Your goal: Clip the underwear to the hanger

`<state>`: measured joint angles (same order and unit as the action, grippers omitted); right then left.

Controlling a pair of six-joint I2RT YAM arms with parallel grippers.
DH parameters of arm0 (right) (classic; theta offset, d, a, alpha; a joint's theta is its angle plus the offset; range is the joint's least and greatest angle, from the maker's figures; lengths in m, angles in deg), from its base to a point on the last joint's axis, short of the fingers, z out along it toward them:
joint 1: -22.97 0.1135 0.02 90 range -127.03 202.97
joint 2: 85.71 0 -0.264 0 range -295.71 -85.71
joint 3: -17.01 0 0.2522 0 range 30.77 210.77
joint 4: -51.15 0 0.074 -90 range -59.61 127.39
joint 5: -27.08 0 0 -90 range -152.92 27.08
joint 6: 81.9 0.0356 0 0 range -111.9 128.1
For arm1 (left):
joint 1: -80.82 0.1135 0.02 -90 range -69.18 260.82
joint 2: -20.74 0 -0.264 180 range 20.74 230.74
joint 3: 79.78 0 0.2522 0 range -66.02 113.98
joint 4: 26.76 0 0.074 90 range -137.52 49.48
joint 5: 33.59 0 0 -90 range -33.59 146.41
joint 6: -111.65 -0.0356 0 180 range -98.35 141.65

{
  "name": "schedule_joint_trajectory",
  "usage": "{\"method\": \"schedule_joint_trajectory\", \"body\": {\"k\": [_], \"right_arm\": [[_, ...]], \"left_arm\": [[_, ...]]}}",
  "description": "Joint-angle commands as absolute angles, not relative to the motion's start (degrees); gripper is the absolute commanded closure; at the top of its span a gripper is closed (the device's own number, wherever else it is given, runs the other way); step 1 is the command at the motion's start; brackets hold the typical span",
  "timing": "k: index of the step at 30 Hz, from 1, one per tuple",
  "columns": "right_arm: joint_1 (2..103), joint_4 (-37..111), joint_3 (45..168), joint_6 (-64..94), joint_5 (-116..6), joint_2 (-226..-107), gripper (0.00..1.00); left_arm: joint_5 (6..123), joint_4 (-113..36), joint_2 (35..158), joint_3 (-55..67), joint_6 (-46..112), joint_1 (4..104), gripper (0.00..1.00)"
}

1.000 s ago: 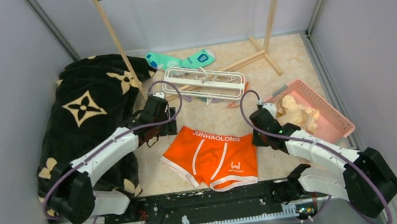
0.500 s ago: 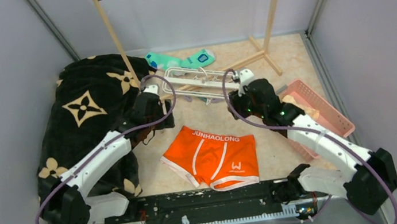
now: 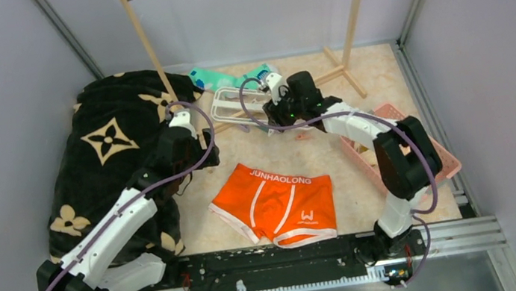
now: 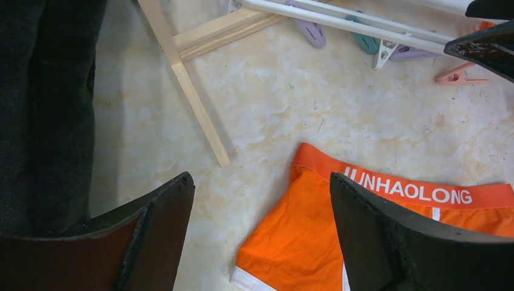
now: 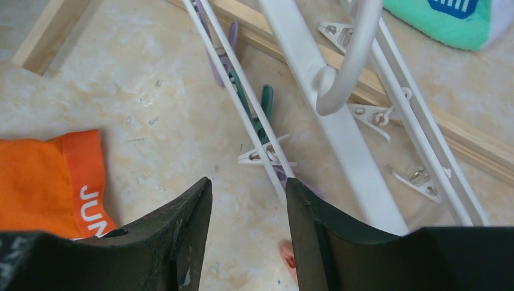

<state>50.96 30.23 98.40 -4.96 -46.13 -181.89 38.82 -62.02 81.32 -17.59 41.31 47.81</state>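
Note:
The orange underwear (image 3: 274,203) lies flat on the floor, waistband lettering toward the back. The white hanger (image 3: 231,104) lies flat behind it, with purple and teal clips along its rails (image 5: 339,139). My right gripper (image 3: 277,115) hovers over the hanger's near rail. It is part open (image 5: 248,188) with the rail below showing between its fingers, close to the right fingertip. My left gripper (image 3: 195,156) hangs wide open (image 4: 260,182) over the underwear's back left corner (image 4: 303,236), holding nothing.
A loose pink clip (image 4: 457,76) lies on the floor in front of the hanger. The wooden rack's foot (image 4: 194,100) runs beside the left gripper. A black patterned blanket (image 3: 110,135) fills the left side, a pink basket (image 3: 431,141) holding beige cloth the right, and a teal sock (image 3: 212,76) the back.
The right arm swung from the underwear's right edge back to the hanger, and its jaws opened. The left arm drew slightly left and back. The underwear has not moved.

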Motion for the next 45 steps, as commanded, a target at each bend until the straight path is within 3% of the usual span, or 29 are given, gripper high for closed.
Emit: {"method": "schedule_joint_trajectory", "body": {"k": [1,14,29,45], "right_arm": [[50.1,34.3,103.0,-10.1,-42.0,-185.8,0.51],[50.1,30.9,106.8,-14.6,-42.7,-194.6,0.53],[50.1,29.7,105.9,-17.4,-40.9,-195.8,0.58],[50.1,26.0,104.0,-23.5,-42.7,-189.4,0.89]], "left_arm": [[39.2,-62.2,80.0,-19.0,42.1,48.1,0.12],[40.1,-62.2,81.0,-18.8,41.9,48.2,0.12],[40.8,-62.0,82.0,-18.6,42.1,48.3,0.12],[40.5,-62.2,81.4,-19.3,42.7,48.3,0.12]]}}
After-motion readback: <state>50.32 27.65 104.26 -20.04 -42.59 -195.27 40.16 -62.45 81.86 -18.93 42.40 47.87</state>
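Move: The near double rail of the hanger is what the right hand goes for: its gripping spot lies about 7 cm below, 2 cm farther out and 1 cm to the left. The white clip is some 3 cm left and 2 cm ahead, the green clip 5 cm left and 3 cm ahead, the pink clip about 5 cm right and 1 cm back, all near the table. From the left hand, that rail spot lies roughly 11 cm ahead, 13 cm right and 12 cm down. Lower the right gripper about 7 cm onto the hanger's near rail, easing some 2 cm forward early on and turning the wrist about 10 degrees counter-clockwise so the fingers straddle the two thin bars. Once nearly down, close from half open to about a quarter and pinch both bars together between the fingertips. ##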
